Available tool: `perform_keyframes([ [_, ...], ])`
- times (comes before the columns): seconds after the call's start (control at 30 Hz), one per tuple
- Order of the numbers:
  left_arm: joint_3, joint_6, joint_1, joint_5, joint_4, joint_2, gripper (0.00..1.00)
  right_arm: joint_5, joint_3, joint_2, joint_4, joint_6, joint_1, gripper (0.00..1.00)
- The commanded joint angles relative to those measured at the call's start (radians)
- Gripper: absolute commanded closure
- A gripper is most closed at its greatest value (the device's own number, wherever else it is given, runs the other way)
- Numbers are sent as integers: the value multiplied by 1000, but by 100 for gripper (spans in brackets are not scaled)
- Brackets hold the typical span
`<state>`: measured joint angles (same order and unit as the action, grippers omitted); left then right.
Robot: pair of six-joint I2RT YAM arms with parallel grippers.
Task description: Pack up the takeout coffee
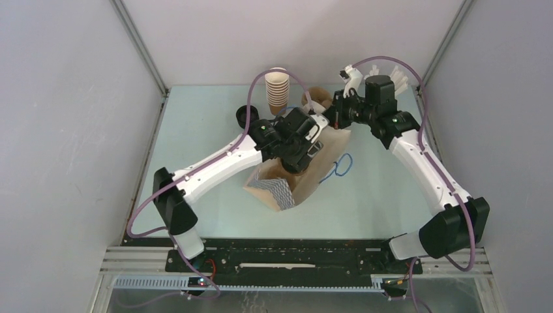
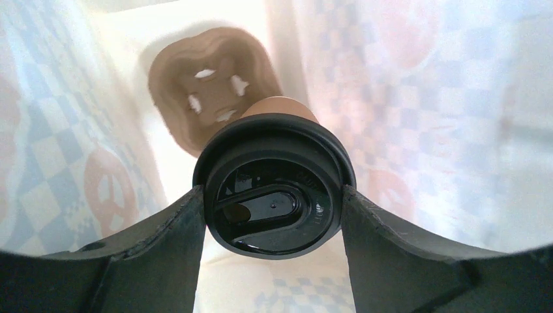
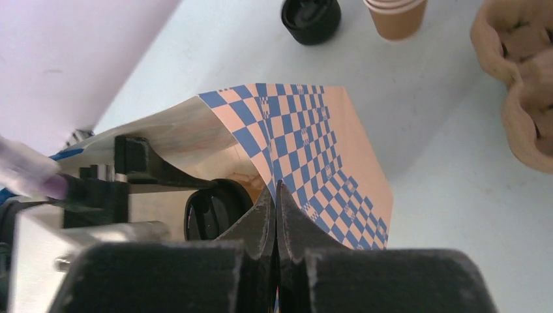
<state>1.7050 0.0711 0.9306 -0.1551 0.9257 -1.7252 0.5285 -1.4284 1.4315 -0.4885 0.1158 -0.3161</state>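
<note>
The takeout coffee, a brown paper cup under a black lid, hangs inside a checkered paper bag. My left gripper is shut on it, one finger on each side of the lid. A brown pulp tray lies at the bottom of the bag, beyond the cup. My right gripper is shut on the bag's upper edge, pinching the paper. From the right wrist the coffee's lid shows inside the bag mouth beside a left finger. From above, the left gripper reaches into the bag.
A stack of brown paper cups stands at the back, with black lids to its left and pulp trays to its right. The bag's blue handle sticks out above the table. Grey walls close in both sides.
</note>
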Motion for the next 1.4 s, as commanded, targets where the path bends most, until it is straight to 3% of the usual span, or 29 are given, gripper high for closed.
perform_keyframes([
  [0.0, 98, 3, -5, -75, 48, 58, 67, 69, 99, -52, 378, 143, -4, 100],
  [0.13, 101, 13, -6, -101, 46, 48, 67, 42, 164, -52, 541, 206, -24, 100],
  [0.33, 96, 21, -7, -221, 82, 5, 68, -10, 164, -83, 449, 138, -53, 100],
  [0.63, 26, 24, -9, -395, -6, 0, 68, -35, 163, -118, 365, 159, -74, 100],
  [1.37, -52, -36, -5, -394, -211, -40, 67, 38, 181, -108, 374, 212, -84, 100],
])
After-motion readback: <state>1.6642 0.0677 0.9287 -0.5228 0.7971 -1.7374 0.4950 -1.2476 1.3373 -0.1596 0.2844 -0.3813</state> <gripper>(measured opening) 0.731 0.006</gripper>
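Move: The lidded cup is already in the left hand inside the bag, its base leaning forward. The cup holder's middle lies about 5 cm ahead of that hand, 3 cm left and 9 cm below; the black lids stand roughly 20 cm ahead and 17 cm left, the paper cup stack 24 cm ahead and 6 cm left. From the right hand, already pinching the bag's rim, the cup holder lies some 3 cm back, 14 cm left and 18 cm below. The lidded cup, still gripped around its lid, is lifted about 3 cm by the left hand, then carried some 5 cm forward and left over the cup holder, easing down again and slightly back right while the wrist tips outward and turns counter-clockwise. The bag's rim stays pinched in the right hand, which draws it 3 cm left and 2 cm up, then slightly back, and holds. ##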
